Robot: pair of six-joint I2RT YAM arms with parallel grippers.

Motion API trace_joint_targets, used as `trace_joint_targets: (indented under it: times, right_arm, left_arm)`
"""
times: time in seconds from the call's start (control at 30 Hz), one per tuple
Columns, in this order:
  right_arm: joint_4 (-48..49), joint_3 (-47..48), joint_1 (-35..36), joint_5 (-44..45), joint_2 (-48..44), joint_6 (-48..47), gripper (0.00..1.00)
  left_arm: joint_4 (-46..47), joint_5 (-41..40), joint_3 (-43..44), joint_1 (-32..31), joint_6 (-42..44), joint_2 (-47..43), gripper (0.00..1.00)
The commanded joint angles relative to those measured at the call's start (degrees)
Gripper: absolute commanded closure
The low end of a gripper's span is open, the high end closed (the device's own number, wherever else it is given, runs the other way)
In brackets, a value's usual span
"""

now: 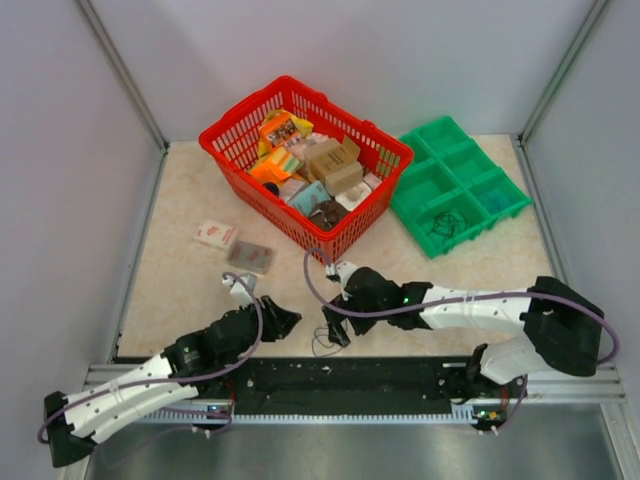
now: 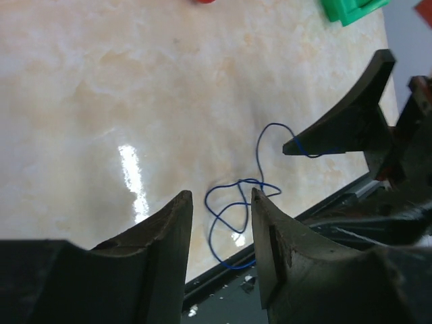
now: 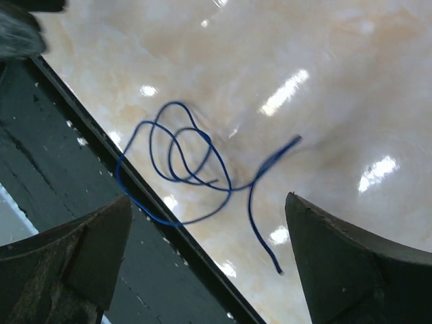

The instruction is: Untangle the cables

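Note:
One thin blue cable (image 1: 322, 345) lies in loose overlapping loops at the table's front edge. In the right wrist view the cable (image 3: 230, 190) has one loop hanging over the black rail and a free end on the tabletop. My right gripper (image 3: 209, 197) hovers over it, open wide, gripping nothing. My left gripper (image 2: 220, 193) is partly open just left of the loops, and the cable (image 2: 240, 181) shows through its gap, beyond the tips. In the top view the left gripper (image 1: 282, 320) and right gripper (image 1: 335, 325) flank the cable. The strand passes a right fingertip (image 2: 291, 145); contact is unclear.
A red basket (image 1: 225, 150) full of small boxes stands behind the grippers. At the back right, a green compartment tray (image 1: 420, 160) holds a dark wire tangle (image 1: 445, 222). Two small packets (image 1: 215, 235) lie on the left. The black rail (image 1: 350, 375) borders the near edge.

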Motion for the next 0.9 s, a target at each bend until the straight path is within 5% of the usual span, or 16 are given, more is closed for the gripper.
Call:
trace_joint_targets:
  times: [0.0, 0.53, 0.8, 0.87]
  right_arm:
    - [1.0, 6.0, 2.7, 3.6, 3.8, -4.8, 0.07]
    - [-11.7, 18.3, 12.7, 13.5, 17.1, -7.7, 0.12]
    - [-16.1, 22.2, 12.7, 19.2, 22.0, -6.4, 0.42]
    - [-16.0, 22.3, 12.7, 21.0, 21.4, -6.2, 0.56]
  left_arm:
    - [1.3, -2.9, -4.9, 0.0, -3.0, -5.5, 0.56]
    - [4.0, -7.2, -9.0, 0.1, -5.9, -2.5, 0.56]
    - [4.2, -7.3, -8.9, 0.0, -6.2, -2.0, 0.56]
    - [4.2, -7.3, -8.9, 0.0, -6.2, -2.2, 0.56]
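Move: The blue cable tangle lies on the table by the front edge, about 4 cm to the right hand's left, 3 cm back and 4 cm below its open fingers. From that hand, the foot of the red basket's near corner is some 14 cm ahead and 3 cm left, and the clear case about 15 cm ahead and 20 cm left. From the left hand, the tangle lies roughly 9 cm right, 5 cm back and 9 cm down. The right hand slides about 4 cm left over the blue cable tangle, then sinks some 3 cm onto it, swinging back a couple of centimetres and partly forward again, while the wrist tips the fingers some 20 degrees steeper towards the table and, late on, they close from nearly wide to about half open around the loops, with no grip yet. The left hand, empty and still half open, drops about 4 cm just off the tangle's left side, easing slightly left and turning a little counter-clockwise. ##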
